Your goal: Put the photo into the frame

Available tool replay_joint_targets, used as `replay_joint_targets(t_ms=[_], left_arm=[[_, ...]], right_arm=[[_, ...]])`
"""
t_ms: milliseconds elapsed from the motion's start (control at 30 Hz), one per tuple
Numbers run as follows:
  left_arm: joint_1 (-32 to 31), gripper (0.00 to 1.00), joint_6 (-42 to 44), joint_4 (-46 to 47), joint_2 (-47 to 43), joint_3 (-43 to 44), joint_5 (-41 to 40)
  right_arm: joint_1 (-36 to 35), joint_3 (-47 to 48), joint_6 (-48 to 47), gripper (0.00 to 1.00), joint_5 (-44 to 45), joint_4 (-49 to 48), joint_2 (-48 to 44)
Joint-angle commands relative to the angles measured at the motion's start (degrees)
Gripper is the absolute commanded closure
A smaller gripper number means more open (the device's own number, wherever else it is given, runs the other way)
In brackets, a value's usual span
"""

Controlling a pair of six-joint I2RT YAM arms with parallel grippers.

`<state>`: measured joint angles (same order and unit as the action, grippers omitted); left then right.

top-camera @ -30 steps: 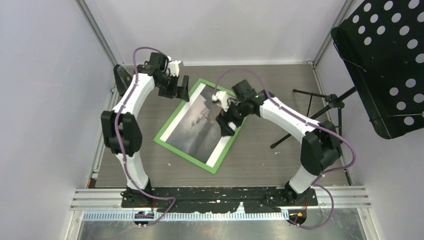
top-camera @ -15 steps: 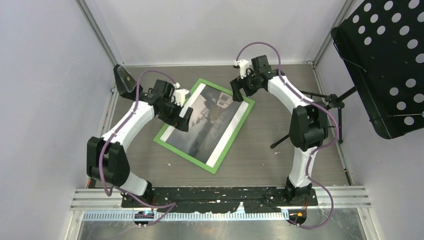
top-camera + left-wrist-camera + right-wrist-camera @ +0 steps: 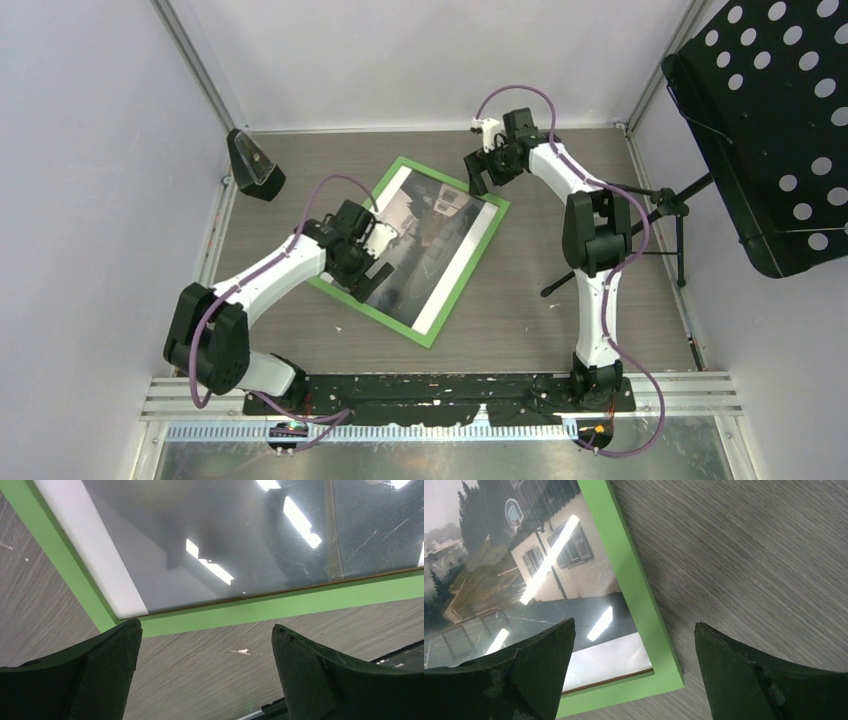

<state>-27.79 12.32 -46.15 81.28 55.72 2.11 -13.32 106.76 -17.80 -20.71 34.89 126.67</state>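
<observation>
The frame (image 3: 342, 291) lies flat on the table with its green face up. The photo (image 3: 430, 240) sits inside it, glossy with lamp glare. My left gripper (image 3: 372, 265) hovers open over the frame's left side. In the left wrist view its fingertips (image 3: 131, 626) straddle bare table just off a green corner (image 3: 112, 625), past which the photo's white band (image 3: 90, 555) shows. My right gripper (image 3: 478, 178) hangs open above the frame's far right corner (image 3: 674, 680). The photo's white house (image 3: 559, 565) shows in the right wrist view. Neither gripper holds anything.
A black wedge-shaped object (image 3: 255, 165) stands at the back left corner. A black perforated music stand (image 3: 770, 130) with tripod legs (image 3: 610, 250) occupies the right side. White walls and metal rails close in the table (image 3: 560, 320).
The left arm swung from the back left down over the frame's left side. The right arm pulled off the photo's middle and went to the frame's far right corner. Both grippers stayed open.
</observation>
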Motion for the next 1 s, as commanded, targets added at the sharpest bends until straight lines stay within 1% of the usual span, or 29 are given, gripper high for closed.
replay_joint_targets(t_ms=[0,233,400,633,833,967], left_arm=[[-5.08,0.0,2.39,4.57,0.52,-1.98,-7.77],[-10.95,0.0,4.85,5.28,0.66,-5.41,-12.79],[-14.01,0.01,6.58,6.31,0.52,-7.29,-16.7],[-14.87,0.0,7.28,7.96,4.19,-6.16,-19.96],[-15.71,0.0,6.76,9.82,8.22,-5.43,-23.63],[-15.72,0.0,6.7,10.21,9.35,-4.63,-25.95]], right_arm=[[1.2,3.77,1.4,0.05,-1.8,0.37,1.03],[2.11,5.72,2.48,0.05,-5.26,1.45,3.62],[2.16,7.14,3.38,0.05,-7.47,2.9,5.08],[2.35,13.29,4.11,0.05,-9.17,10.32,9.69],[2.51,11.45,3.91,0.05,-10.61,12.88,8.92],[2.77,8.29,3.38,0.04,-11.63,13.96,6.97]])
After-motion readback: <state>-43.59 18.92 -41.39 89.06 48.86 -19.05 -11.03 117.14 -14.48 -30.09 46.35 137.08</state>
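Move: The left hand hovers by the frame's near rim, its closest stretch about 3 cm back, 1 cm left and 6 cm down; the left corner lies some 10 cm left and 2 cm ahead. The right hand is at the far rim, roughly 2 cm back, 1 cm right and 6 cm below, with the right-hand far corner about 4 cm back and 5 cm right. Both open hands sink 4–5 cm to the frame's near and far rims, the left turning about 30 degrees. ##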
